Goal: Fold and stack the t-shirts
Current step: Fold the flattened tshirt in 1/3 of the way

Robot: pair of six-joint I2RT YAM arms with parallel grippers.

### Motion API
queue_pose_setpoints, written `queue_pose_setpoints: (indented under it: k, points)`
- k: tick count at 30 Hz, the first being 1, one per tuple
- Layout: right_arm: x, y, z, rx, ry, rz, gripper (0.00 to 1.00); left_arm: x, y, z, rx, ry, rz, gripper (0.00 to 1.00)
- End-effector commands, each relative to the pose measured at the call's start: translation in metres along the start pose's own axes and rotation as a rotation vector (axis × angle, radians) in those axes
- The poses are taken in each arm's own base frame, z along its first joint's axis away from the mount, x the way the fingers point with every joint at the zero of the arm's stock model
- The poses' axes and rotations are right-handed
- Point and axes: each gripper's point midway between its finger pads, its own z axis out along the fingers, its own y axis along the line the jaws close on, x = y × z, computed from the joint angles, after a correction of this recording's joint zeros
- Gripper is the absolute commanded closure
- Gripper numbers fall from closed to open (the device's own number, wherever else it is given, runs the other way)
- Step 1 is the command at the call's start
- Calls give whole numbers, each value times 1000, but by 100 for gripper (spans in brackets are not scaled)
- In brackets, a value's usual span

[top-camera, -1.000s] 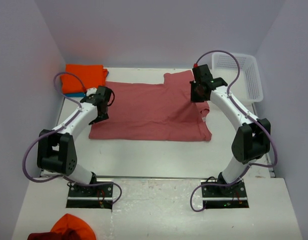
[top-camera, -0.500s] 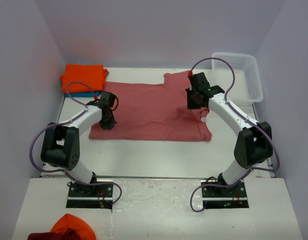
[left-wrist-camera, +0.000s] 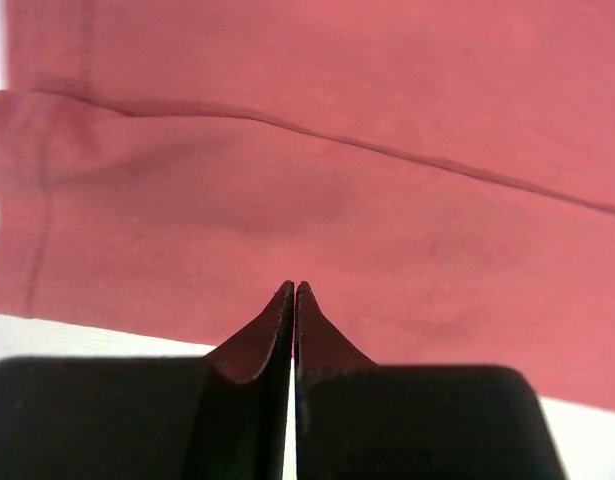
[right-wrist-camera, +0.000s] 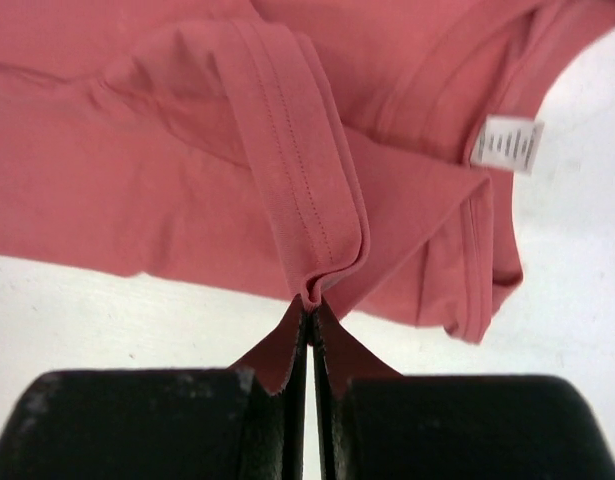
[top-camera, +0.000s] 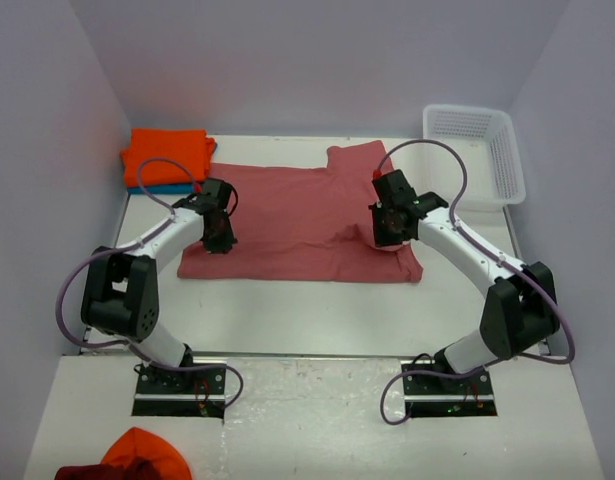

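A dusty salmon-red t-shirt (top-camera: 297, 220) lies spread across the middle of the table. My left gripper (top-camera: 219, 240) is down over its left part, jaws shut, with the tips (left-wrist-camera: 293, 287) just above the cloth (left-wrist-camera: 337, 200); any pinched fold is hidden behind them. My right gripper (top-camera: 387, 232) is shut on a raised, stitched hem fold (right-wrist-camera: 317, 270) of the same shirt at its right side. The shirt's white tag (right-wrist-camera: 505, 145) shows near the collar. A folded bright orange t-shirt (top-camera: 167, 155) sits on a teal-blue one (top-camera: 152, 189) at the back left.
A white lattice basket (top-camera: 477, 150) stands at the back right corner. Orange and dark red cloth (top-camera: 137, 455) lies on the near shelf, bottom left, in front of the arm bases. Pale walls close in the table on three sides.
The left gripper dropped toward the shirt's left part and went from open to shut. The right gripper drew its pinched fold nearer over the shirt.
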Motion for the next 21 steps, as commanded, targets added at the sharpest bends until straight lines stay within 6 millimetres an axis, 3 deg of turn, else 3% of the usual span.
queue_pose_setpoints:
  k: [1,4,5,11,15,21]
  points:
    - [16,-5,-15,17,9,38,100,-24,-46,-35,214,-84,90,100]
    - [30,-2,-21,-5,24,45,100,-26,-83,-55,354,-102,167,99]
    - [35,0,-21,-9,33,42,100,-23,-100,-62,410,-98,199,93]
    - [60,6,-21,-31,73,34,100,-6,-178,-68,620,-2,382,83]
    - [88,6,-14,-20,128,36,100,-6,-214,-69,667,-3,431,73]
    - [110,7,-10,-13,167,52,100,-10,-260,-62,749,43,474,70]
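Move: The left hand, empty and just above the shirt's near-left part, has the raised fold of the t-shirt about 31 cm to its right and 3 cm ahead. The shirt's near-left corner is 9 cm left, 6 cm back. From the right hand, already pinching a hem, the shirt's near edge lies 5 cm back and 8 below; the care label 7 cm right, 4 ahead; the bunched sleeve 8 cm right, 4 back. Sweeping right some 22 cm and a little forward, the left hand rises about 5 cm off the shirt towards the raised fold, turning clockwise about 35 degrees as its shut fingers part slightly. Meanwhile the right hand keeps its pinch on the hem and draws it back and down, over the near edge, tipping its fingers back towards the base. ##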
